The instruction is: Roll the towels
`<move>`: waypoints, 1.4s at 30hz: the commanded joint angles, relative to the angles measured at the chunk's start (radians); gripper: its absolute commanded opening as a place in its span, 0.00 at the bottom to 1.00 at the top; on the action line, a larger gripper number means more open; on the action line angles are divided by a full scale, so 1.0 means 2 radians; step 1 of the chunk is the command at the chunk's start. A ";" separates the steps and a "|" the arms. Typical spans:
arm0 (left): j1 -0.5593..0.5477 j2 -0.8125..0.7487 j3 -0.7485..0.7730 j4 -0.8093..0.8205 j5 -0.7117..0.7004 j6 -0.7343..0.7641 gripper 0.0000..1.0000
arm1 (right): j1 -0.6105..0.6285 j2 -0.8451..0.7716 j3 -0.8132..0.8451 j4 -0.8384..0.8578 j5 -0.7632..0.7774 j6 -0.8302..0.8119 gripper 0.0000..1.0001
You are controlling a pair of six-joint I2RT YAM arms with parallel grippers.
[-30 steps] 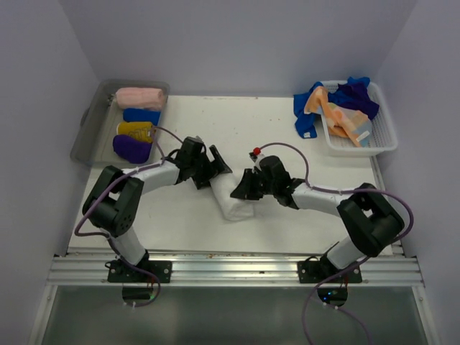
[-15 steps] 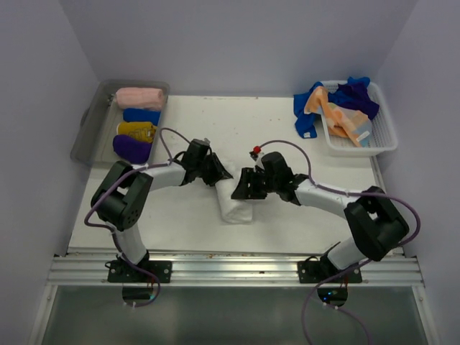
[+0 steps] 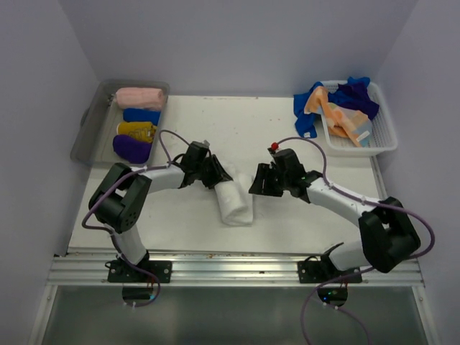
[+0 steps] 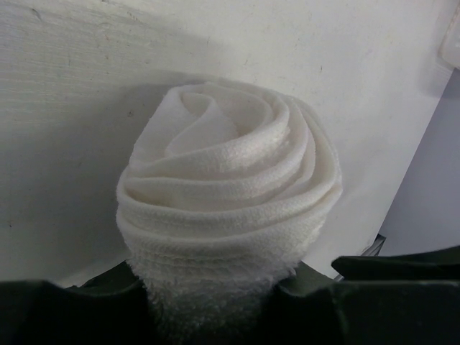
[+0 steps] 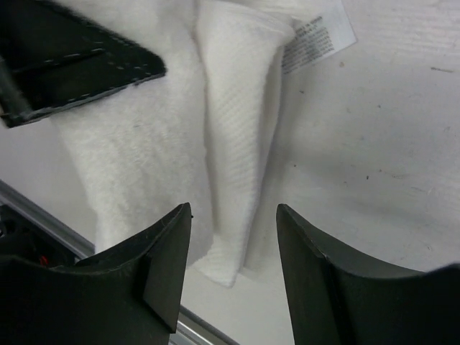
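A white towel [image 3: 235, 201] lies rolled in a thick cylinder at the table's middle. My left gripper [image 3: 216, 173] is shut on the roll's far end. In the left wrist view the spiral end [image 4: 223, 180] fills the frame, pinched between the dark jaws at the bottom. My right gripper [image 3: 260, 184] hangs open just right of the roll, apart from it. In the right wrist view its fingers [image 5: 164, 262] stand open in front of the roll, with nothing between them. Rolled pink [image 3: 140, 97], blue [image 3: 141, 115], yellow [image 3: 135, 130] and purple [image 3: 132, 148] towels lie in the tub.
The grey tub [image 3: 88, 133] stands at the far left. A white lattice basket [image 3: 382, 140] at the far right holds unrolled blue [image 3: 307, 115], orange [image 3: 338, 118] and purple [image 3: 358, 97] towels spilling over its rim. The table's metal front rail [image 3: 230, 269] runs near the arm bases.
My right gripper has opened and drawn back to the right, off the roll. My left gripper has shut on the roll's far end, and the roll has shifted slightly.
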 commanded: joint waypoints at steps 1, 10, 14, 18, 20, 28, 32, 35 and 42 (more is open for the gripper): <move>-0.006 -0.002 -0.021 -0.043 -0.004 0.028 0.00 | -0.005 0.045 0.024 0.002 -0.003 0.022 0.54; -0.006 -0.011 -0.024 -0.040 0.007 0.041 0.00 | -0.005 0.134 0.049 0.049 -0.032 0.022 0.52; -0.006 -0.010 -0.025 -0.030 0.025 0.050 0.00 | -0.005 0.169 0.074 0.046 -0.032 0.013 0.29; -0.006 -0.011 -0.022 -0.027 0.045 0.077 0.00 | -0.011 0.210 0.110 0.032 -0.033 -0.002 0.00; -0.006 -0.005 -0.016 -0.029 0.066 0.088 0.00 | -0.013 0.232 0.132 0.021 -0.032 -0.017 0.00; -0.006 0.025 0.015 -0.048 0.101 0.120 0.00 | -0.030 0.287 0.227 -0.044 -0.018 -0.070 0.00; -0.004 0.016 0.021 -0.050 0.098 0.117 0.00 | -0.043 0.301 0.239 -0.061 -0.013 -0.083 0.00; 0.007 -0.006 0.008 -0.031 0.098 0.107 0.00 | -0.055 0.294 0.220 -0.055 -0.015 -0.083 0.00; 0.029 -0.047 -0.055 0.038 0.092 0.056 0.00 | -0.061 0.281 0.184 -0.035 -0.022 -0.073 0.00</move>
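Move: The white towel's loose flap edge lies under the right hand, about 2 cm ahead, 2 cm to its left and 8 cm below. The rolled part of the towel is level with that hand and some 6 cm left, with the towel's label about 8 cm ahead and 1 cm left. The left gripper, already clamped on the roll's far end, has the flap edge roughly 4 cm back, 9 cm right and 2 cm lower. Down first, about 6 cm beside the roll, the right hand then eases forward and a little left, closes its half-open fingers on the flap edge and, staying shut, goes on forward a few centimetres, tipping about 15 degrees steeper. The left hand keeps its grip on the roll, turning some 10 degrees clockwise and rising about 1 cm late on. ##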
